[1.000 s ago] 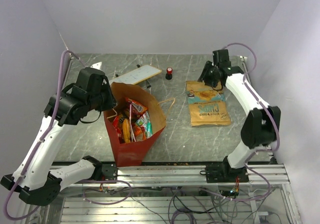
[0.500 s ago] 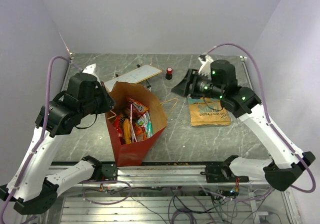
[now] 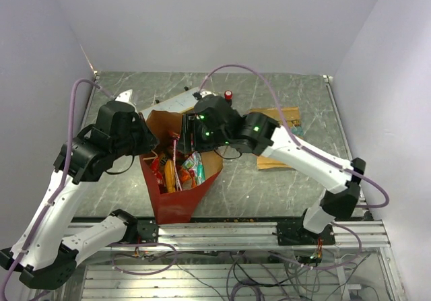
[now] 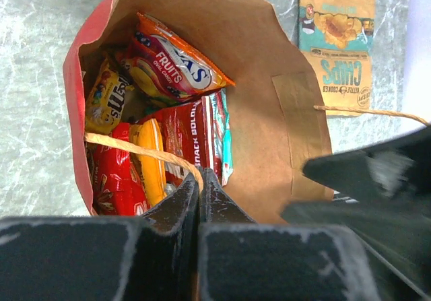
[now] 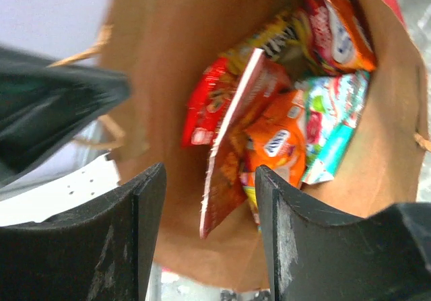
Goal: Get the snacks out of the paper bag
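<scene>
The paper bag [image 3: 176, 196] stands red and upright at the table's near left, with its brown inside [image 4: 269, 65] open to view. Several snacks lie in it: an orange fruit-candy packet [image 4: 172, 62], a yellow-brown packet [image 4: 108, 95], red packets [image 4: 182, 136] and a multicolour one [image 5: 330, 126]. My left gripper [image 3: 145, 141] is shut on a tan handle, next to the bag's left rim. My right gripper [image 3: 191, 132] hovers open over the bag's mouth; a red packet [image 5: 229, 146] stands on edge below its fingers [image 5: 145, 207].
Tan-and-teal chip packets [image 3: 289, 116] lie on the table to the right of the bag, partly under my right arm; they also show in the left wrist view [image 4: 337, 45]. A flat white board [image 3: 185, 100] and a small red-and-black cylinder [image 3: 227, 97] sit behind the bag.
My right arm has swung left, from over the chip packets at the far right to above the bag's mouth. My left gripper has stayed at the bag's rim.
</scene>
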Available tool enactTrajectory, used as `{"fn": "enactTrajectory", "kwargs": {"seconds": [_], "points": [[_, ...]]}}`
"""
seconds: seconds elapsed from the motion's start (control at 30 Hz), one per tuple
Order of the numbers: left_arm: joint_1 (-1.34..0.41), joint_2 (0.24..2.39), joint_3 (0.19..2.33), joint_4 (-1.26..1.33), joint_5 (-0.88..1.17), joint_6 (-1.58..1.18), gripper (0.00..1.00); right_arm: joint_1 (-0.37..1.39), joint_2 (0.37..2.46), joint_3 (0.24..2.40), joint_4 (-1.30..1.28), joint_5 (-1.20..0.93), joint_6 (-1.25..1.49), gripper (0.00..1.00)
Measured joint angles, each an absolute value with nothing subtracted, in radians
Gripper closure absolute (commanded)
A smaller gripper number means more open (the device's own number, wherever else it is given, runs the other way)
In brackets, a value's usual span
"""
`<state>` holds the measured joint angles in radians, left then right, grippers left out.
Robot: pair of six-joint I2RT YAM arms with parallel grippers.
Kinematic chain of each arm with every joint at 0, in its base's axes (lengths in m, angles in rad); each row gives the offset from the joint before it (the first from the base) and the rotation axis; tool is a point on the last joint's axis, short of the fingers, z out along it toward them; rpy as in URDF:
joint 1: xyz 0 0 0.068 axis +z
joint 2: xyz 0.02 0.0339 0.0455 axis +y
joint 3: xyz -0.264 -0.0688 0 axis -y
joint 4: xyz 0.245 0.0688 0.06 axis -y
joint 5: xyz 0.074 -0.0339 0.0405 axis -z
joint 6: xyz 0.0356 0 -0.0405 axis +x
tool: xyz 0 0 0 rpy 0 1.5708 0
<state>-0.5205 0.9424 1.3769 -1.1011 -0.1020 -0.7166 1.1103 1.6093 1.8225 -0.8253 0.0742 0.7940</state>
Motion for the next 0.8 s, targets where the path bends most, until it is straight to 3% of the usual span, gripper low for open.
{"fn": "enactTrajectory", "kwargs": {"seconds": [0.5, 0.8], "points": [[-0.521, 0.949, 1.380, -1.084, -0.087, -0.743, 0.93, 1.185, 1.798, 1.762, -0.879, 0.099, 1.006, 0.46], [-0.521, 0.944, 1.378, -1.079, -0.057, -0.760, 0.93, 1.217, 1.925, 1.842, -0.972, 0.115, 1.011, 0.86]]}}
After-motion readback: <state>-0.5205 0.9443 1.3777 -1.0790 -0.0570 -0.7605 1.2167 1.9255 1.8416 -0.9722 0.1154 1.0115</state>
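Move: The dark red snack packet stands on edge in the open bag, its middle roughly 18 cm below the right gripper, 4 cm to its left and 2 cm back. The yellow packet lies about 2 cm to the left of the red one and 3 cm nearer the base; the teal packet is some 4 cm to its right, and the orange fruits packet 7 cm farther out. From the left gripper, the red packet is about 4 cm right, 3 cm ahead and 16 cm down. Lower the right gripper about 15 cm into the bag, easing it a few centimetres back and left, and tip the fingers some 25 degrees steeper on the way. Keep them open until they straddle the dark red packet's upstanding edge, then close to about half the starting gap to pinch that edge. Keep the left fingers shut on the twisted paper handle. ##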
